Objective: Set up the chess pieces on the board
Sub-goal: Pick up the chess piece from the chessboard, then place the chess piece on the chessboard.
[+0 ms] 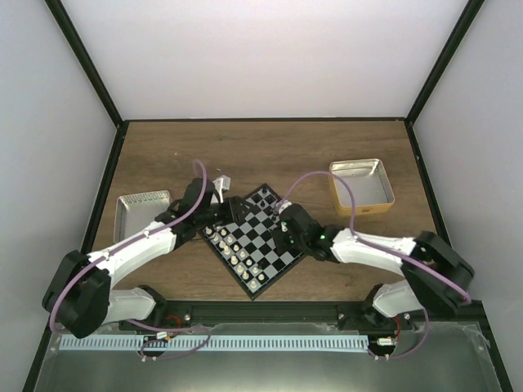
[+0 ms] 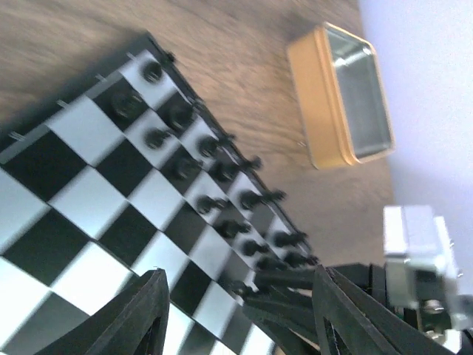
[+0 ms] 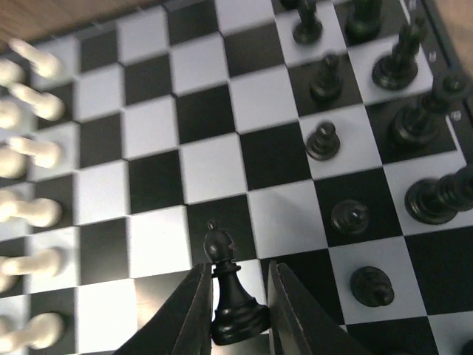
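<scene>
The board (image 1: pixel 270 241) lies turned like a diamond at the table's middle. White pieces (image 1: pixel 233 249) line its lower-left edge and black pieces (image 1: pixel 274 200) its upper-right edge. My right gripper (image 1: pixel 286 229) is shut on a black bishop (image 3: pixel 233 288), held by its base and tipped, over the board (image 3: pixel 214 159) near the black rows (image 3: pixel 414 118); white pieces (image 3: pixel 33 159) show at the left. My left gripper (image 2: pixel 236 288) is open and empty above the board (image 2: pixel 89 133), facing the black pieces (image 2: pixel 214 170). In the top view it (image 1: pixel 214 214) hovers at the board's upper-left edge.
A silver metal tray (image 1: pixel 140 211) lies left of the board. A tan-rimmed tray (image 1: pixel 361 186) stands at the back right and also shows in the left wrist view (image 2: pixel 340 96). Dark frame posts bound the table's sides.
</scene>
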Motion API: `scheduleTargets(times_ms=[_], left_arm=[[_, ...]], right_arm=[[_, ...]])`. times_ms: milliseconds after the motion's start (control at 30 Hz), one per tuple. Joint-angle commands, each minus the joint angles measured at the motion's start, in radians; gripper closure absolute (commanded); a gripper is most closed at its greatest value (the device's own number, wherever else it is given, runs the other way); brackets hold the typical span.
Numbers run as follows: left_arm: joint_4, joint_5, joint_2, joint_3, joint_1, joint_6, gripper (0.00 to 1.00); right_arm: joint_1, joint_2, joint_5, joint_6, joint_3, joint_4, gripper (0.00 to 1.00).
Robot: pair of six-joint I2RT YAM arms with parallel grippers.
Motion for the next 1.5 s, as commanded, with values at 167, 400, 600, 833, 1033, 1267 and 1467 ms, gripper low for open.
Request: scheduleTargets(times_ms=[167, 400, 600, 833, 1033, 1267, 1467], left_arm=[[0.330, 0.393, 0.012, -0.074, 0.003, -0.195, 0.44], [0.452, 0.481, 0.043, -0.116, -0.006, -0.255, 0.45], [0.484, 0.495, 0.075, -0.110, -0.014, -0.273, 0.54], [0.502, 0.523, 0.115, -0.092, -0.032, -0.278, 0.74], [0.502, 0.531, 0.115, -0.091, -0.036, -0.274, 0.95], [0.381, 0.427, 0.095, -0.053, -0.036, -0.160, 0.96], [0.087, 0.181, 0.132, 0.076, -0.068, 0.087, 0.96]], right_arm=[[0.011, -0.255, -0.096, -0.008, -0.137, 0.295, 0.87], [0.010, -0.343, -0.123, 0.005, -0.188, 0.375, 0.87], [0.010, -0.372, -0.133, 0.005, -0.200, 0.399, 0.87], [0.010, -0.377, -0.137, 0.006, -0.204, 0.396, 0.87], [0.010, -0.379, -0.115, 0.013, -0.203, 0.383, 0.86], [0.010, -0.419, 0.035, 0.090, -0.187, 0.267, 0.50], [0.005, -0.509, 0.344, 0.244, -0.173, 0.087, 0.34]])
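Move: The black chess piece in the right fingers lies about 4 cm back, 8 cm to the right and 9 cm below the left gripper. Counted from the left gripper, the black piece at the board's far corner is some 5 cm ahead and 4 cm right, while the nearest black pieces past the right gripper are level ahead and 12 cm right, all about 10 cm lower. From the right hand, the left gripper is about 4 cm ahead, 8 cm left and 9 cm up. Hand the held black piece over: raise it about 11 cm with the right gripper, its fingers tipping up towards level. Bring the open left gripper right, back and slightly up to meet it, swinging its fingers some 30 degrees to point flatter and more rightward. Pinch the piece with the left, then open the right and draw it off to the right; ease the left slightly forward. ##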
